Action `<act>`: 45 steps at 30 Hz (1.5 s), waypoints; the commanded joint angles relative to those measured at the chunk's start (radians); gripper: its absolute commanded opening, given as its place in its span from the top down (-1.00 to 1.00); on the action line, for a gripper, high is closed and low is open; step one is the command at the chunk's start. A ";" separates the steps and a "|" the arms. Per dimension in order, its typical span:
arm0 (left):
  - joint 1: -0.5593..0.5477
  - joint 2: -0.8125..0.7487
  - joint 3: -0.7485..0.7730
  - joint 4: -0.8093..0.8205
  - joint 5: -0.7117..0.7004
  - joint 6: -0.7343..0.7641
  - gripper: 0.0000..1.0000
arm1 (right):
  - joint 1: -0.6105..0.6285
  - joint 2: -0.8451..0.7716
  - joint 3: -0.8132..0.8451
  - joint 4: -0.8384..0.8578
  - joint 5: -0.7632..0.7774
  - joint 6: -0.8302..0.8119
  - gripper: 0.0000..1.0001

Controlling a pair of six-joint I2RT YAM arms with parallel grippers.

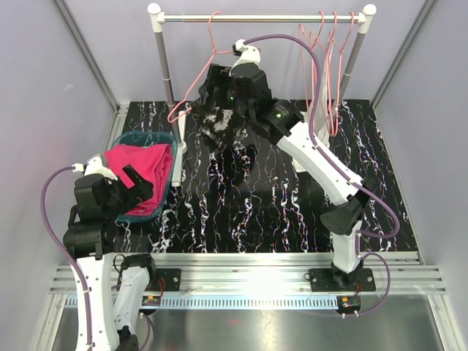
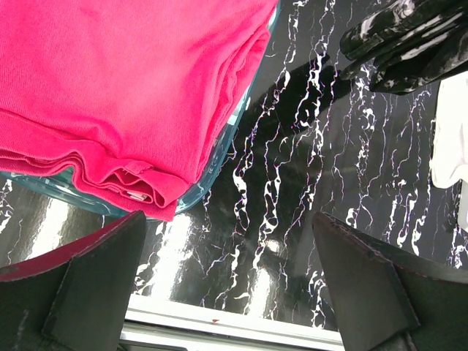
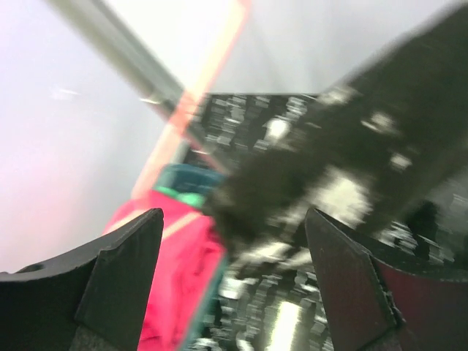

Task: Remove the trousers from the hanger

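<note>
The black trousers with white speckles hang from a tilted pink hanger on the rack's left side. They show blurred in the right wrist view and at the top right of the left wrist view. My right gripper is open right at their top, and its jaws stand wide apart with the cloth just beyond them. The pink trousers lie folded in a teal basket. A sliver of green cloth shows under them. My left gripper is open and empty beside the basket.
A white rack with a metal rod stands at the back. Several empty pink hangers hang at its right end. The rack's left post rises next to the basket. Some white cloth shows in the left wrist view.
</note>
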 commanded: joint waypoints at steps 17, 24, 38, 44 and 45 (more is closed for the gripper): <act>-0.011 -0.017 -0.015 0.048 0.063 0.033 -0.98 | 0.003 0.319 0.397 0.112 0.116 -0.015 -0.12; -0.014 -0.003 -0.016 0.067 0.082 0.025 -0.98 | 0.001 0.179 0.207 0.084 0.207 -0.074 0.28; -0.014 -0.013 -0.008 0.055 0.091 0.027 -0.98 | -0.094 -0.048 -0.008 -0.100 -0.004 -0.223 0.58; -0.014 -0.020 -0.005 0.046 0.094 0.027 -0.98 | -0.176 -0.123 -0.140 -0.070 -0.172 -0.285 0.62; -0.016 -0.020 -0.005 0.048 0.094 0.027 -0.98 | -0.198 -0.129 -0.155 -0.056 -0.208 -0.295 0.63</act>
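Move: The pink hanger's near sloping side lies about 7 cm ahead of the empty right hand and 6 cm to its left, roughly level with it. The dark trousers hang some 15 cm ahead, 3 cm right and 15 cm below. The rack's left post is about 20 cm ahead and 16 cm left, the basket level fore-and-aft, 29 cm left, far below. From the left hand, that hanger side is about 30 cm ahead, 17 cm right and 16 cm higher. The right fingers close on the near sloping side of the pink hanger and pinch it between their tips. The hand arcs forward and left about 6 cm each way, up and then down, to reach the hanger. It then carries that side some 13 cm to the right and slightly back, rolling its left side down about 25 degrees. ##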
